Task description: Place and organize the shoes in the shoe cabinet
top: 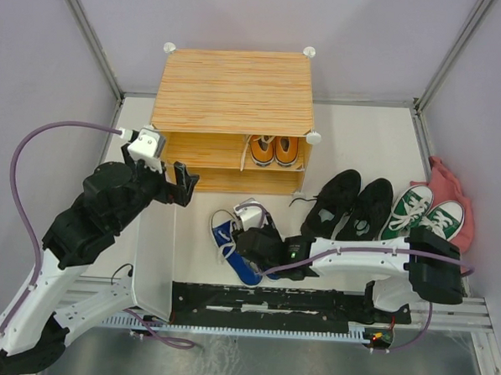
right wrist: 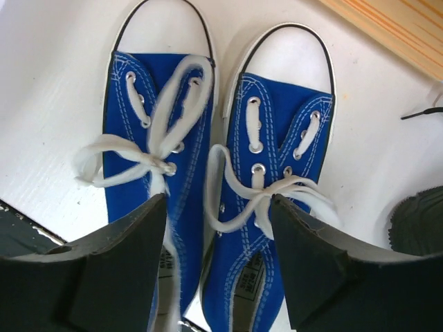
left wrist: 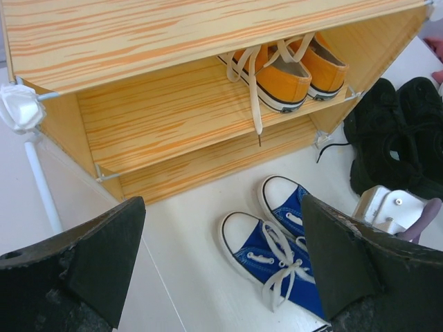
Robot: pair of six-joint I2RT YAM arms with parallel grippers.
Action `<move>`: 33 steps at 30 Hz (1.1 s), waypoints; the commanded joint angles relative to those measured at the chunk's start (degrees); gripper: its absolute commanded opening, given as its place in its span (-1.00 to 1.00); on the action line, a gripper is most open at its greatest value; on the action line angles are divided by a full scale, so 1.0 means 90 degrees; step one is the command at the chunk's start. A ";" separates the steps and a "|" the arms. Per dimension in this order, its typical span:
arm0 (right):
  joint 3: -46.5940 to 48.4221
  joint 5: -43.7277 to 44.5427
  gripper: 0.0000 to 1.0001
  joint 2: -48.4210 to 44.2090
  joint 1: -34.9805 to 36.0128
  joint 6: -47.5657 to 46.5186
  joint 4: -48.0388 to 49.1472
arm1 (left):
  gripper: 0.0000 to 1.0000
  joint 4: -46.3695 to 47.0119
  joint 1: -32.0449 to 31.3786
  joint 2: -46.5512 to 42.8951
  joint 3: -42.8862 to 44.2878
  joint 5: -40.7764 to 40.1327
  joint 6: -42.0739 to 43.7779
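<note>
The shoe cabinet (top: 234, 90) stands at the back, its front open. An orange pair (top: 273, 149) sits on the right of its inner shelf (left wrist: 173, 111). The blue sneakers (top: 229, 241) lie side by side on the table before the cabinet, toes toward it. My right gripper (right wrist: 218, 200) hovers open just over their tongues, one finger above each blue shoe (right wrist: 284, 138), gripping nothing. My left gripper (top: 183, 184) hangs open and empty at the cabinet's lower left front; the blue pair (left wrist: 277, 249) shows between its fingers. Black boots (top: 350, 205) and green sneakers (top: 421, 212) lie to the right.
The cabinet's white door panel (top: 153, 250) lies swung open on the left, beneath my left arm. A pink cloth item (top: 448, 189) sits behind the green sneakers near the right wall. A black rail (top: 270, 299) runs along the near edge. A loose lace (left wrist: 255, 90) dangles from the orange pair.
</note>
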 commanded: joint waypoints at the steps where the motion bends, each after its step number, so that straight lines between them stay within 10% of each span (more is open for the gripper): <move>1: 0.0192 0.0132 0.39 -0.0398 0.0005 0.0197 -0.0096 | 0.98 0.0207 0.0013 -0.0002 -0.0096 -0.0067 0.0126; 11: 0.0350 -0.1380 0.34 -0.0868 0.0323 0.0373 -0.1580 | 0.98 0.0293 0.0012 -0.0068 -0.0243 -0.0079 0.0091; 25: -0.0133 -0.0766 0.24 -0.0140 0.0371 0.1709 -0.0859 | 0.98 0.0310 0.0012 -0.0126 -0.0313 -0.0070 0.0077; 33: -0.0431 -0.0333 -0.19 0.0224 0.0375 0.2333 -0.0657 | 0.98 0.0307 0.0013 -0.0162 -0.0420 -0.0052 0.0067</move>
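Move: The right hand is above the blue shoes, just set down side by side. The pair's middle lies about 3 cm back, 1 cm right and 6 cm below it. The black shoes stand some 24 cm to the right and 7 cm ahead. The cabinet's lower front edge is about 10 cm ahead and 3 cm left. From the left hand, the blue pair lies some 13 cm right, 3 cm back and 30 cm below. Right hand draws back 5 cm, tips down, then sinks 6 cm, fingers closing around the blue shoes' inner sides. ##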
